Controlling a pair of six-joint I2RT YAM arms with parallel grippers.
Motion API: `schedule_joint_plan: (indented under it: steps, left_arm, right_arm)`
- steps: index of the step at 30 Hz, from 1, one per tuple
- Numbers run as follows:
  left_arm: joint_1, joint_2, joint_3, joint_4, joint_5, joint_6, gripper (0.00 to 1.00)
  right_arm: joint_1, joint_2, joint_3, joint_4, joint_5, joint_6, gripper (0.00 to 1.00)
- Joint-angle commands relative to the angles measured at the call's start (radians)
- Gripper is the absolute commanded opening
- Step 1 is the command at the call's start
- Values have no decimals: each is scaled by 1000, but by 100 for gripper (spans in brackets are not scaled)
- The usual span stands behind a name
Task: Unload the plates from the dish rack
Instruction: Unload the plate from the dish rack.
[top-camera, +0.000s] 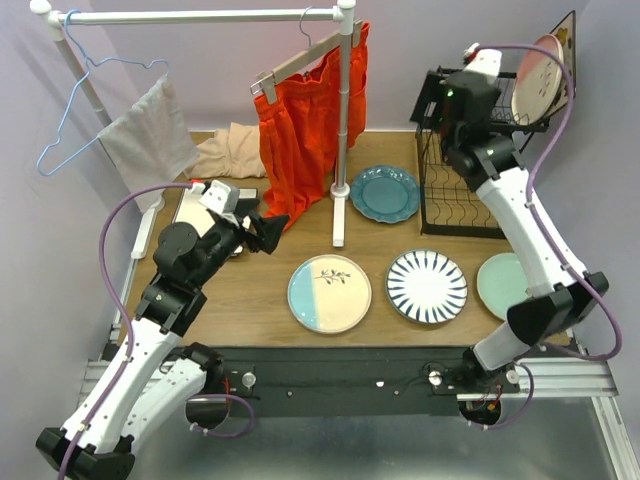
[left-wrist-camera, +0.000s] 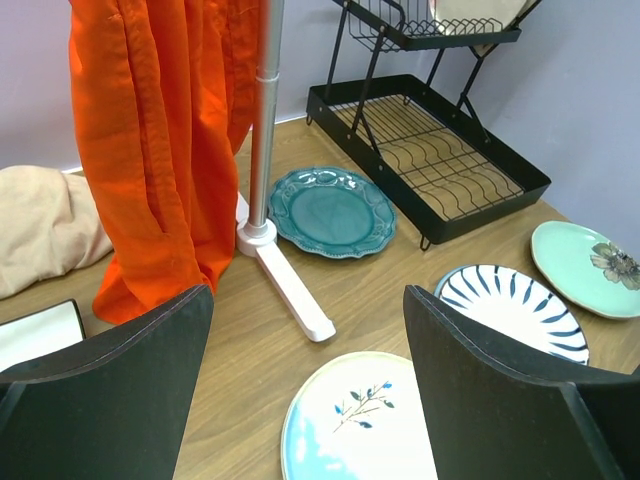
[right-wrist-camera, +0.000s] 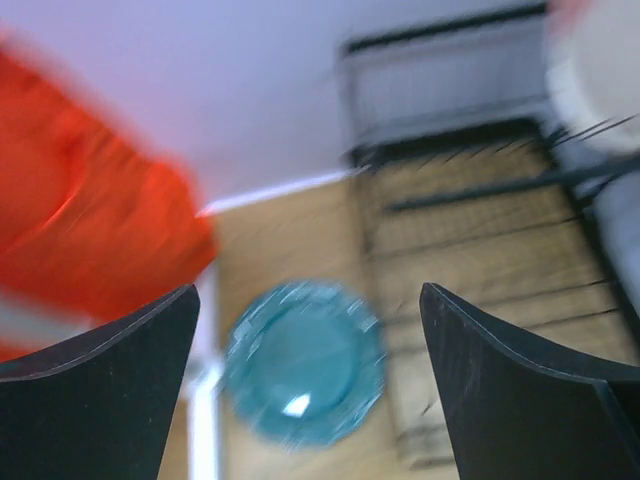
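The black wire dish rack (top-camera: 462, 190) stands at the back right, and a pink and cream plate (top-camera: 537, 80) stands upright in its upper shelf. Flat on the table lie a teal plate (top-camera: 385, 193), a cream and light-blue plate (top-camera: 329, 293), a blue-striped plate (top-camera: 427, 285) and a pale mint plate (top-camera: 505, 285). My right gripper (right-wrist-camera: 308, 295) is open and empty, high up by the rack's left side, above the blurred teal plate (right-wrist-camera: 305, 362). My left gripper (left-wrist-camera: 308, 300) is open and empty over the table's left part, above the cream and light-blue plate (left-wrist-camera: 365, 420).
A white clothes rail (top-camera: 345, 120) stands mid-table with an orange garment (top-camera: 300, 125) on it, its foot (left-wrist-camera: 290, 285) reaching toward the plates. A beige cloth (top-camera: 230, 152), a grey cloth on a hanger (top-camera: 150, 135) and a white square plate (left-wrist-camera: 40, 332) lie at the left.
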Motion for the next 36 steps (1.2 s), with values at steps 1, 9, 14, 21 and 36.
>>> schedule_joint_plan:
  steps: [1,9,14,21,36]
  left_arm:
    - [5,-16,-4,7,11,-1,86]
    - [4,-37,-4,10,17,-3,86]
    - [5,-45,-4,10,17,-4,86]
    - [4,-45,-3,6,18,-3,86]
    - [4,-56,-1,3,6,0,86]
  right_arm:
    - [-187,147,186,-60,128,-172,98]
    - [-362,342,427,-56,122,-267,89]
    - [-423,420,514,-36,111,-314,80]
    - [-463,451,517,29,119,-354,72]
    - [-529,538,577,112,122,-402,69]
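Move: The pink-and-white plate still standing in the dish rack is my right hand's goal. It lies about 25 cm to the right and 16 cm ahead, roughly level with that hand. The flowered tray leans some 5 cm farther right of it, the rack's upper tier lies about 13 cm right, 12 cm ahead and 12 cm lower, and the teal plate lies on the table 12 cm ahead, 5 cm left and far below. From my left hand the pink-and-white plate is some 54 cm right and 35 cm ahead. I swing my empty right hand quickly to the right, some 26 cm, and about 11 cm forward over the rack's upper tier, easing off as it nears the pink-and-white plate. Staying at nearly the same height, I turn the wrist about 30 degrees clockwise and roll its left side down, while the fingers narrow from wide open to about two-thirds. ##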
